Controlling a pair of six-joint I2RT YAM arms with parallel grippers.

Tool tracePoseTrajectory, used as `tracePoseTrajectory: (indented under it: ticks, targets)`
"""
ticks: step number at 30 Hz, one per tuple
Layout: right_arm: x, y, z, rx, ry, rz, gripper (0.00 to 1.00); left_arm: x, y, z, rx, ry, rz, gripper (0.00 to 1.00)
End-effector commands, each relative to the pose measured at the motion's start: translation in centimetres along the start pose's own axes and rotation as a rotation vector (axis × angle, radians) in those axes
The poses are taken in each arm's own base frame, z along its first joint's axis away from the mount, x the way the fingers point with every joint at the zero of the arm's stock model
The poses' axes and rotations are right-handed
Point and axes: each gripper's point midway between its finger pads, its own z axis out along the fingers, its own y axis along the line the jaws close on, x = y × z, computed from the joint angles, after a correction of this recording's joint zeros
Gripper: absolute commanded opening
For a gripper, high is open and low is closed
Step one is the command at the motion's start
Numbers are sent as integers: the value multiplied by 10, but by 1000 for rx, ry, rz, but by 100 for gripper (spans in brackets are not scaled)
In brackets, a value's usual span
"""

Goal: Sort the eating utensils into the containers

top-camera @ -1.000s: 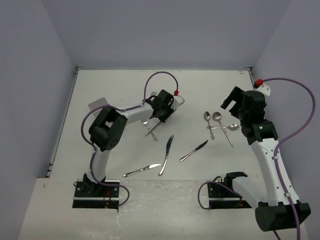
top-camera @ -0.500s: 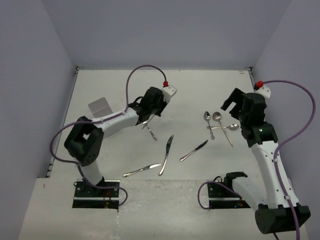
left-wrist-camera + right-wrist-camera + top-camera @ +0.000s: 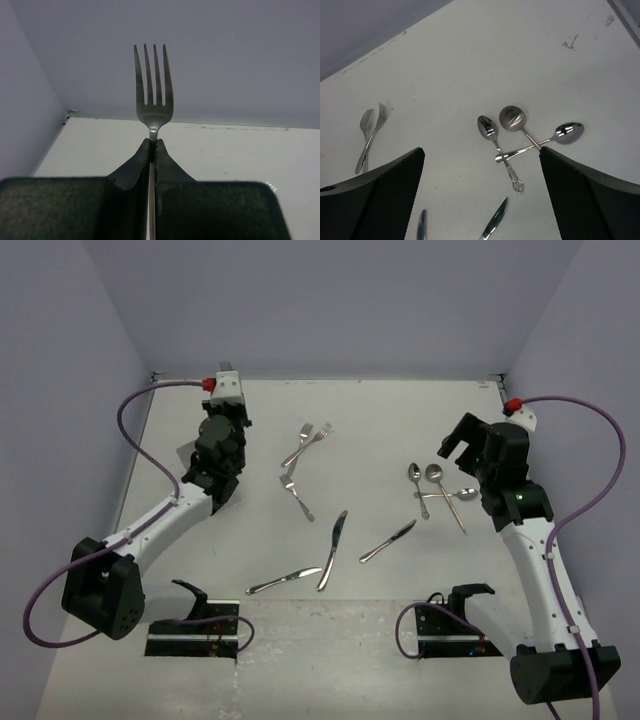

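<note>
My left gripper [image 3: 152, 145] is shut on a silver fork [image 3: 153, 95], gripping its neck with the tines pointing up toward the back wall. In the top view this gripper [image 3: 222, 430] hangs at the back left, over the light grey container [image 3: 184, 452], which shows only as a sliver beside the arm. Two forks [image 3: 308, 440] lie crossed mid-table, with a third fork [image 3: 295, 492] below them. Three spoons [image 3: 512, 120] lie crossed under my open right gripper [image 3: 481, 152], which holds nothing.
Three knives lie toward the near side: one [image 3: 334, 538] in the middle, one [image 3: 388, 540] to its right, one [image 3: 283, 580] near the front. Purple-grey walls close in the left, back and right. Both arm bases sit at the front edge.
My left gripper has shut on a fork at the middle of the table and swung with it to the back left, over the container. The right arm has not moved.
</note>
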Motion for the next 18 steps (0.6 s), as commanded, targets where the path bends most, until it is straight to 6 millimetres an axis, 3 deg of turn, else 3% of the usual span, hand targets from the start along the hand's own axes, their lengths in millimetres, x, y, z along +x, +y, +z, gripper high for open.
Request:
tracePoseTrajectory:
  ticks: [1,4,8,14,18]
  targets:
    - [-7,12,4,-56,-15,-24,99,-15,72,15,-195,-92,-99,0]
    - [-5,11,8,-43,-1,-37,99,-18,102,16,-232,-154,-78,0]
    - [-2,14,10,-67,5,-48,99,-23,111,13,-186,-210,-25,0]
    - [-2,10,12,-52,-4,-56,99,10,132,12,-223,-187,-7,0]
    - [2,10,18,-47,10,-64,99,34,126,13,-169,-141,22,0]
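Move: The left hand already holds a fork. The far container of the row lies about 10 cm to its left, 3 cm farther out and some 29 cm below. The crossed forks lie about 14 cm to the hand's right and 5 cm ahead, and the single fork about 12 cm right and 8 cm back, both on the table some 31 cm down. From the idle right hand the far container is about 56 cm left, 14 cm ahead and 23 cm below. Still pinching the fork just behind its tines, the left hand carries it high above the table about 13 cm to the left, away from the loose forks and towards the far container. It goes quickly at first, then slows and sinks some 4 cm, mostly near the start and end. The wrist swings roughly 10 degrees counter-clockwise, keeping the tines pointing forward and nearly level. ##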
